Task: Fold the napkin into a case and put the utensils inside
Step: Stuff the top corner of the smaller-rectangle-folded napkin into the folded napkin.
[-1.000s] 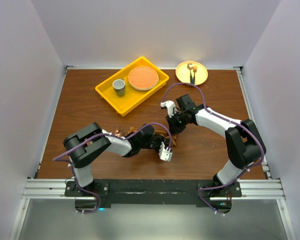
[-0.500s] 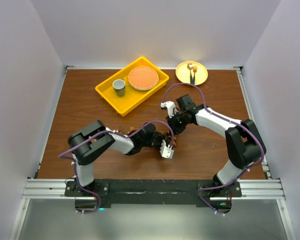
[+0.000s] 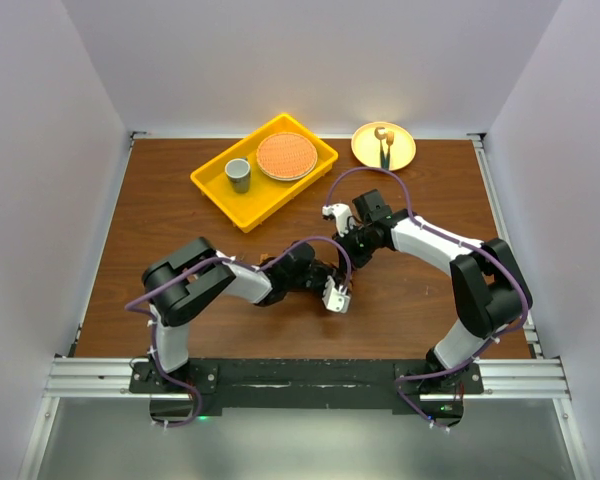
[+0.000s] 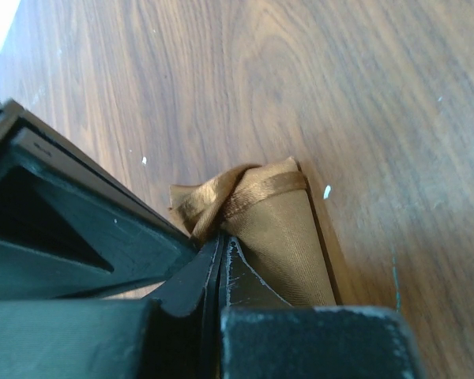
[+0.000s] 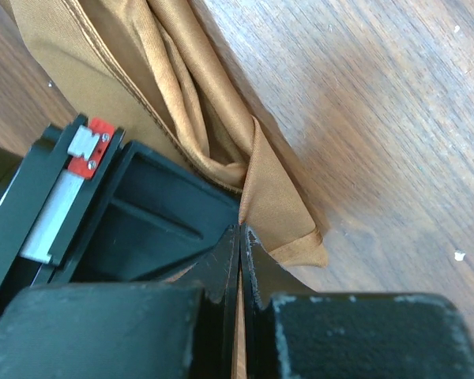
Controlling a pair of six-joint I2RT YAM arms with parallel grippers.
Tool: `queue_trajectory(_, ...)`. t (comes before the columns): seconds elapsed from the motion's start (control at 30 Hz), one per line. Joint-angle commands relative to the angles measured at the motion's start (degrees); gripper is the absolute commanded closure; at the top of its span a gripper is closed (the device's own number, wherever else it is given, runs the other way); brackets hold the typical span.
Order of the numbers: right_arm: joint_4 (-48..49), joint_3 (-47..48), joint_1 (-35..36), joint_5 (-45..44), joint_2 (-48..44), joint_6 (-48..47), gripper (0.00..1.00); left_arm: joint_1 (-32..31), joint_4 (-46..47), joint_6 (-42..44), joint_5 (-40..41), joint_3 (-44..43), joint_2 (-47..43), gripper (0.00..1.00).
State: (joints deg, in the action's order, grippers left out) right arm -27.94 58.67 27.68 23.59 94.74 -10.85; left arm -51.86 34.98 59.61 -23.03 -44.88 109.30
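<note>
The rust-brown napkin (image 4: 280, 229) lies bunched in folds on the wooden table. My left gripper (image 4: 221, 238) is shut on one hemmed corner of it. A neighbouring corner of the napkin (image 5: 280, 213) is pinched in my right gripper (image 5: 241, 230), which is also shut. From above, the left gripper (image 3: 325, 273) and right gripper (image 3: 342, 257) meet near the table's middle, and the arms cover nearly all of the cloth. The utensils are on a plate at the back right.
A yellow tray (image 3: 212, 186) at the back left holds a grey cup (image 3: 238, 174) and an orange round plate (image 3: 286, 156). A small yellow plate (image 3: 404, 152) at the back right carries two short dark-handled, gold-tipped utensils (image 3: 384, 152).
My left arm has swung right and slightly away from the near edge, bringing its gripper closer to the right one. The right arm has barely moved. Both stay shut on the cloth.
</note>
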Motion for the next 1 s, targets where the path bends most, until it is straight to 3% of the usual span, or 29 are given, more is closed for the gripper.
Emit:
queue_trajectory(0.0, -2.2, 1.2, -0.1, 1.2, 2.3, 2.8, 1.0, 1.3, -0.3, 1.0, -1.7, -1.3, 0.2, 1.0)
queue_trajectory(0.43, -5.3, 7.3, -0.9, -0.5, 15.4, 7.2, 1.0, 1.6, -3.6, 0.7, -1.9, -1.3, -5.7, 1.0)
queue_trajectory(0.7, -5.0, 7.9, -1.0, -1.3, 15.6, 5.9, 1.0, 1.6, -12.0, -0.3, -3.3, 1.5, -15.9, 1.0)
queue_trajectory(0.97, -5.3, 8.3, -1.1, 0.3, 12.1, 4.9, 1.0, 2.2, -12.5, 0.7, -1.9, 5.8, -15.7, 1.0)
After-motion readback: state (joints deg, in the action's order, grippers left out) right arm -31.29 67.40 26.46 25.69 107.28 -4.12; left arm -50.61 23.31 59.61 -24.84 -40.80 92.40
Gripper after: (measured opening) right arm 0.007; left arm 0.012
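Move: The right hand's shut fingertips are in the cloth at the right end of the napkin's pocket; the spot they go for lies about 3 cm below, 2 cm ahead and 1 cm left. From this hand, the napkin's middle is roughly 9 cm left and 2 cm back, the yellow tray some 21 cm ahead and 18 cm left, and the spoons 28 cm left and 4 cm back. For the left hand, the pocket end is right at its fingertips, about 1 cm below. The right hand keeps its closed fingertips on the cloth and presses it down into the pocket's right end, sinking about 3 cm while pushing forward and a little left, its wrist tipping some 10 degrees, then holds there. The left fingertips, in the fold beside them, stay low at first, then lift clear, still shut, rising about 7 cm before easing left, slightly back and down a little. ##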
